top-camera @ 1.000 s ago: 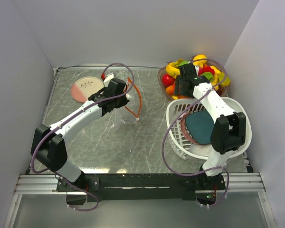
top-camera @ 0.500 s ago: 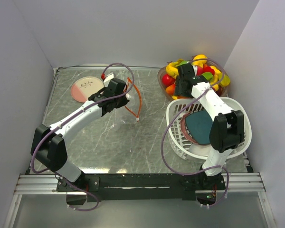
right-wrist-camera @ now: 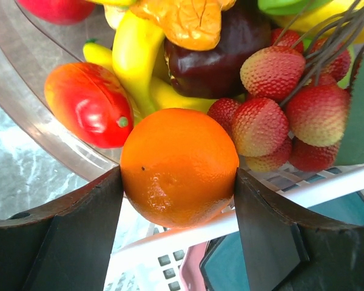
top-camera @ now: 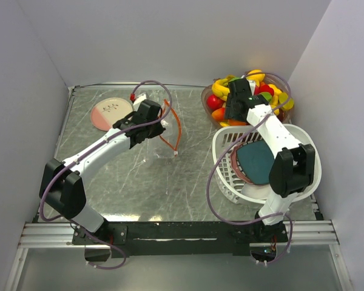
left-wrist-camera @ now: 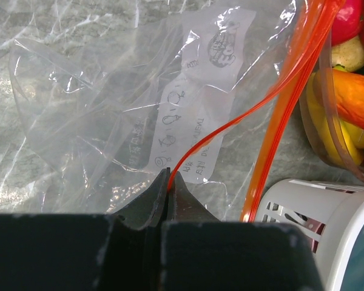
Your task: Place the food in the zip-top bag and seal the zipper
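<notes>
The clear zip-top bag (left-wrist-camera: 109, 109) lies crinkled on the table, its mouth gaping. My left gripper (left-wrist-camera: 168, 176) is shut on one thin orange-red strip of the zipper (left-wrist-camera: 218, 130), and the other strip (left-wrist-camera: 285, 103) runs up to the right. In the top view the left gripper (top-camera: 158, 126) sits over the bag (top-camera: 161, 148). My right gripper (right-wrist-camera: 179, 182) is shut on an orange (right-wrist-camera: 179, 163) at the near rim of the clear bowl (right-wrist-camera: 24, 103). More food stays in the bowl: a red mango (right-wrist-camera: 88, 103), a banana (right-wrist-camera: 133, 54) and lychees (right-wrist-camera: 273, 115).
A white slatted basket (top-camera: 227, 176) holding a teal plate (top-camera: 258, 159) stands right below the bowl (top-camera: 207, 96) and under the right wrist. A round pink-and-white dish (top-camera: 109, 112) lies at the back left. Grey walls close in the table on three sides.
The right gripper's jaws have narrowed onto the orange and its wrist has shifted slightly over the bowl. The left arm and the bag have not moved.
</notes>
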Controlling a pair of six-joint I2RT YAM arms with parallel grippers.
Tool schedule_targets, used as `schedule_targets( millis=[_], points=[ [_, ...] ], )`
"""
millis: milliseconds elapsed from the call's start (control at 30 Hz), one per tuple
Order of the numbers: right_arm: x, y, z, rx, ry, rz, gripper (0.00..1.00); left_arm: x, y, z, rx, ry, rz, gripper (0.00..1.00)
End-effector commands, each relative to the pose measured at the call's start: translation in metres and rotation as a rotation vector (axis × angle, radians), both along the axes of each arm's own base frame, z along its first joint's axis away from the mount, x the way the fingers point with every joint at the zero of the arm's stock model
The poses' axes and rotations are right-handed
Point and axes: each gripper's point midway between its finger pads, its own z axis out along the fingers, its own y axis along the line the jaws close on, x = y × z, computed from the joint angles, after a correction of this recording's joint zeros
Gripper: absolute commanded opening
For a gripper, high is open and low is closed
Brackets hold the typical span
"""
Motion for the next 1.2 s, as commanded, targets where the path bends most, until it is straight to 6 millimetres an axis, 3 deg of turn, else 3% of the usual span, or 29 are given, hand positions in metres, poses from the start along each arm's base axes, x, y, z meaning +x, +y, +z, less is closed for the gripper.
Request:
schedule_targets(
  millis=[0,133,367,533,633,667,767,900,967,1033,1167],
  points=[
    [0.004,-0.006,0.064,0.018,-0.167,-0.042,0.24,0.006,-0.010,0.021,-0.022,-0.046,-0.038,0.01],
    [0.004,-0.006,0.079,0.024,-0.198,-0.046,0.23,0.009,-0.013,0.022,-0.023,-0.048,-0.043,0.01],
    [0.005,-0.006,0.084,0.020,-0.202,-0.041,0.23,0.012,-0.017,0.021,-0.025,-0.043,-0.055,0.01],
    [-0.004,-0.002,0.102,0.048,-0.238,-0.026,0.22,0.012,-0.021,0.021,-0.031,-0.043,-0.073,0.01],
    [-0.016,0.022,0.119,0.070,-0.274,0.029,0.22,0.013,-0.023,0.021,-0.033,-0.041,-0.084,0.01],
    [-0.023,0.045,0.125,0.092,-0.285,0.084,0.22,0.013,-0.024,0.021,-0.035,-0.041,-0.086,0.01],
    [-0.035,0.089,0.142,0.206,-0.328,0.196,0.22,0.013,-0.026,0.022,-0.044,-0.043,-0.094,0.01],
    [-0.061,0.163,0.150,0.384,-0.344,0.384,0.23,0.012,-0.029,0.027,-0.058,-0.048,-0.112,0.01],
    [-0.062,0.184,0.154,0.471,-0.358,0.418,0.24,0.009,-0.031,0.031,-0.075,-0.052,-0.127,0.01],
    [-0.066,0.202,0.146,0.525,-0.329,0.458,0.24,0.005,-0.032,0.041,-0.096,-0.072,-0.136,0.01],
    [-0.063,0.226,0.139,0.622,-0.304,0.491,0.24,-0.003,-0.032,0.054,-0.134,-0.093,-0.152,0.01]
  ],
)
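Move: Roughly 23 cm to the left of the right hand, some 4 cm nearer the base and about level with it, is the mouth of the zip-top bag, opening rightward. The fruit bowl's middle is about 8 cm ahead of the right hand, 7 cm to its right and 8 cm below; the white basket's is some 15 cm back, 13 cm right and 12 cm below. For the left hand, gripping one rim, the mouth's middle is about 3 cm to its right, level fore and aft. Keeping its grip on the orange, the right hand first lifts it about 5 cm out of the bowl, pauses briefly, then swings fast some 20 cm left towards the bag's mouth, climbing further and drawing back about 7 cm, while it turns roughly 25 degrees counter-clockwise and rolls left side up. The left hand, still pinching the rim, eases a couple of centimetres right to meet it. ##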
